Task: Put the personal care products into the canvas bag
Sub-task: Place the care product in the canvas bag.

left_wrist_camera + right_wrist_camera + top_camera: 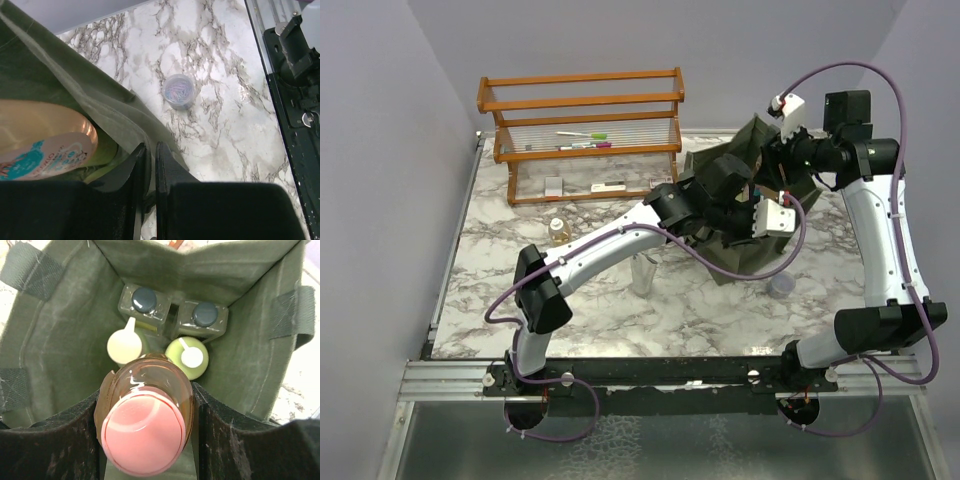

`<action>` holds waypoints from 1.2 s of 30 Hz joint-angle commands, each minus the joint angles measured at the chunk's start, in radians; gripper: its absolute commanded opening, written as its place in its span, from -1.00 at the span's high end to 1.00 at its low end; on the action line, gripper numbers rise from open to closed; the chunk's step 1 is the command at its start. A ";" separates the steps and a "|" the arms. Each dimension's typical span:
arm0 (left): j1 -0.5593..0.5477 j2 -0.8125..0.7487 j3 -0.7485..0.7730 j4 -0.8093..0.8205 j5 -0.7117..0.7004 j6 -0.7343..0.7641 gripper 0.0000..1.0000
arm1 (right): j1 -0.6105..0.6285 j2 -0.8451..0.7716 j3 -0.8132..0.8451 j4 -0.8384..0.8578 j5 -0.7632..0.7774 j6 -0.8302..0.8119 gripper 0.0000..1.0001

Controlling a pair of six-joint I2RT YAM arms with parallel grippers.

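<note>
The canvas bag [735, 255] stands open at the right of the table. My right gripper [146, 392] hangs over its mouth, shut on an amber-orange bottle with a pink cap [145, 435]. Inside the bag [65, 330] stand two black-capped bottles [144, 301] and two pale green bottles with white caps [189, 356]. My left gripper [151, 146] is shut on the bag's near rim [115, 107], with the fabric pinched between its fingers. A peach bottle with a teal label [45, 145] shows just inside that wall. On the table, an amber bottle [558, 232] and a silver tube [643, 275] stand left of the bag.
An orange wooden rack [580, 130] with pens stands at the back left. A small round lavender jar [178, 91] sits on the marble just in front of the bag. The table's front rail [295, 100] runs close by it.
</note>
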 commanded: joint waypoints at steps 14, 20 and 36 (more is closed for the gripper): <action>-0.012 -0.058 -0.138 -0.150 0.080 0.161 0.92 | -0.004 -0.114 -0.236 0.162 0.080 -0.049 0.98; -0.013 -0.058 -0.127 -0.168 0.078 0.189 0.91 | -0.003 -0.102 -0.232 0.232 0.038 -0.017 0.98; -0.013 -0.045 -0.045 -0.127 0.049 0.114 0.90 | 0.073 -0.051 -0.355 0.439 0.056 0.047 0.98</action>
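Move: The right hand already grips the pink-capped bottle over the mouth of the canvas bag, whose middle lies about 3 cm ahead, 3 cm left and 15 cm below. In the bag, the nearer lotion bottle stands about 4 cm ahead and 9 cm left, the farther one 10 ahead and 2 left, with a dark-capped bottle about 9 ahead and 10 left. From the left hand, already pinching the near rim, the bag's middle is roughly 13 cm ahead, 1 cm left and 13 below. The right hand lowers the pink-capped bottle about 6 cm into the bag while easing slightly back and right, then swings some 3 cm forward and 2 cm left towards the bottles inside and sinks a little more, its grip unchanged. Meanwhile the left hand keeps its pinch on the near rim and draws it about 3 cm down and nearly as far back, drifting slightly left and turning some 10 degrees clockwise, then stays there and rises about a centimetre near the end. ##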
